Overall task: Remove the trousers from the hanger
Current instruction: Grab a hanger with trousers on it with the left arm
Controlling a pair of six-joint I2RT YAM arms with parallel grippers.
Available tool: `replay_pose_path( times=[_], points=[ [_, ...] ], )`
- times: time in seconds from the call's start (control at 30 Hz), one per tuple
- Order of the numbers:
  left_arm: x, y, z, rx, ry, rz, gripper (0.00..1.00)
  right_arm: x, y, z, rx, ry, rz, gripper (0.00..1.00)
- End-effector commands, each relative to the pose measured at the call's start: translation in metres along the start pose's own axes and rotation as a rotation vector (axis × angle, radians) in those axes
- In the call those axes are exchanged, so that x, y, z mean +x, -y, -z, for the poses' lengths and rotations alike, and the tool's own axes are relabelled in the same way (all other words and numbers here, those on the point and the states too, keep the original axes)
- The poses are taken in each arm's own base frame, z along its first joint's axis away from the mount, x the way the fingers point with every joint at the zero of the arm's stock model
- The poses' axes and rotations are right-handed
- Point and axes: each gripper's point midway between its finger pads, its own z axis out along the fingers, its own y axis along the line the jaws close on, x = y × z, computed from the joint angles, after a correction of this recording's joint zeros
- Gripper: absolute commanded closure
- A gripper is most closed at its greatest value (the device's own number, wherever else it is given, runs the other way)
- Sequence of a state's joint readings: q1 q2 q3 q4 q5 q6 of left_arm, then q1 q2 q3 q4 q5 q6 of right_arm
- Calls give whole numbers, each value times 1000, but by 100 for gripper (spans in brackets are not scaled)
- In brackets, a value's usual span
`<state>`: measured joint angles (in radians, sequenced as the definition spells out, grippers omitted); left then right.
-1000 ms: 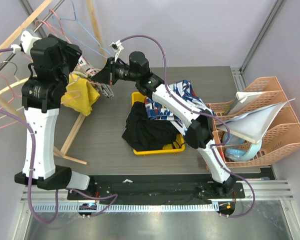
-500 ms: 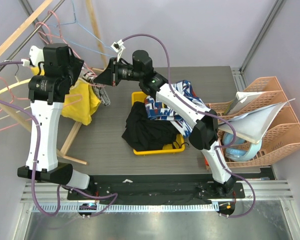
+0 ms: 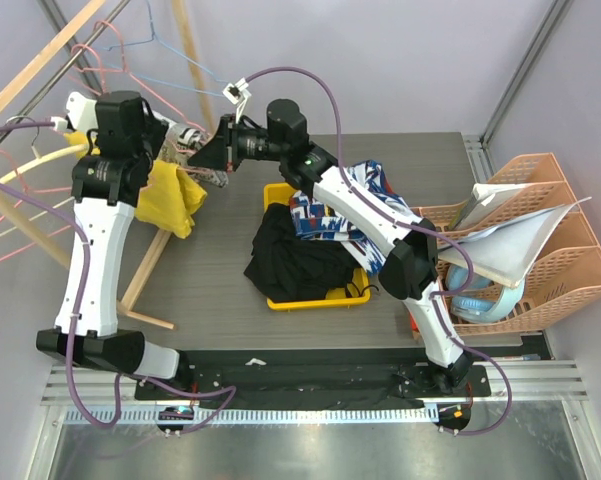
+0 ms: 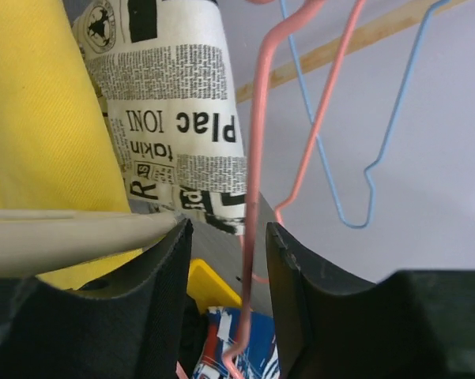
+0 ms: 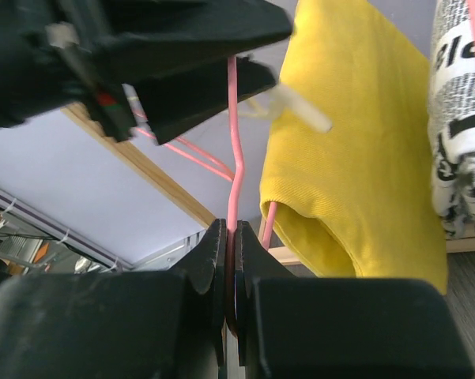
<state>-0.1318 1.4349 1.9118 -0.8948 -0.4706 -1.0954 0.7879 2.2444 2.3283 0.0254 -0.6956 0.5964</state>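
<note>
The yellow trousers point(image 3: 170, 195) hang folded over a pink wire hanger point(image 5: 235, 134) at the table's back left. My right gripper point(image 5: 233, 237) is shut on that hanger's wire just below its bend, beside the trousers point(image 5: 356, 142). My left gripper point(image 4: 229, 260) is open, and the pink hanger wire point(image 4: 253, 213) runs between its fingers without touching either. The trousers point(image 4: 39, 118) fill the left side of the left wrist view. From above, the left gripper point(image 3: 175, 140) and the right gripper point(image 3: 205, 155) meet nose to nose at the hanger.
A newspaper-print cloth point(image 4: 174, 110) hangs next to the trousers. A blue wire hanger point(image 4: 379, 150) and more pink ones hang on the wooden rack point(image 3: 145, 270). A yellow bin point(image 3: 275, 195) holds black and blue-red clothes. Orange baskets point(image 3: 540, 270) stand at the right.
My left arm has moved down and brought its open jaws around the pink hanger wire, narrowing a little. The trousers shifted slightly. The right gripper kept its grip on the hanger.
</note>
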Motion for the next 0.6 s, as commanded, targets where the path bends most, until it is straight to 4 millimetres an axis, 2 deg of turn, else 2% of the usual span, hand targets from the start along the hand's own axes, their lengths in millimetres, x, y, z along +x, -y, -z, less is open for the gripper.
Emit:
replay_pose_path(
  times=[0.0, 0.03, 0.07, 0.13, 0.2, 0.27, 0.57],
  points=[
    [-16, 32, -6, 217, 97, -6, 62, -12, -43, 12, -111, -27, 31, 99],
    [-21, 36, 2, 254, 111, 4, 69, -10, -40, 11, -105, -29, 30, 99],
    [-11, 32, -3, 270, 92, -24, 79, -8, -38, 10, -103, -33, 32, 99],
    [-19, 44, 9, 354, 125, -20, 84, -7, -36, 8, -107, -35, 32, 99],
    [-17, 44, 11, 380, 132, -60, 90, -5, -31, 4, -111, -37, 31, 99],
    [-20, 40, 18, 383, 144, -69, 100, 1, -21, 0, -105, -42, 24, 99],
    [-19, 44, 39, 442, 191, -249, 100, -6, 4, -19, -64, 27, 10, 99]
  ],
)
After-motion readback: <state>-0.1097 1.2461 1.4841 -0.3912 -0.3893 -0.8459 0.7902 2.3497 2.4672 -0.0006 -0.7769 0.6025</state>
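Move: The pink hanger's wire runs almost between the open left fingers, about 2 cm ahead of the left hand point and 1 cm below it. The yellow trousers hang some 8 cm to the left hand's left, 2 cm farther out and 12 cm lower; the lettered trousers about 12 cm ahead, 3 cm left and 10 cm down. From the right gripper, already pinching that hanger, the same stretch of wire lies roughly 7 cm left, 1 cm ahead and 8 cm up. Bring the left gripper about 2 cm forward and down onto the pink hanger's wire, shut the half-open fingers fully to pinch it, then ease back about 1 cm while tipping the fingers up some 10 degrees and rolling the hand's left side up. Keep the right gripper's hold on the same hanger, letting it drift slightly left and down at the end. ##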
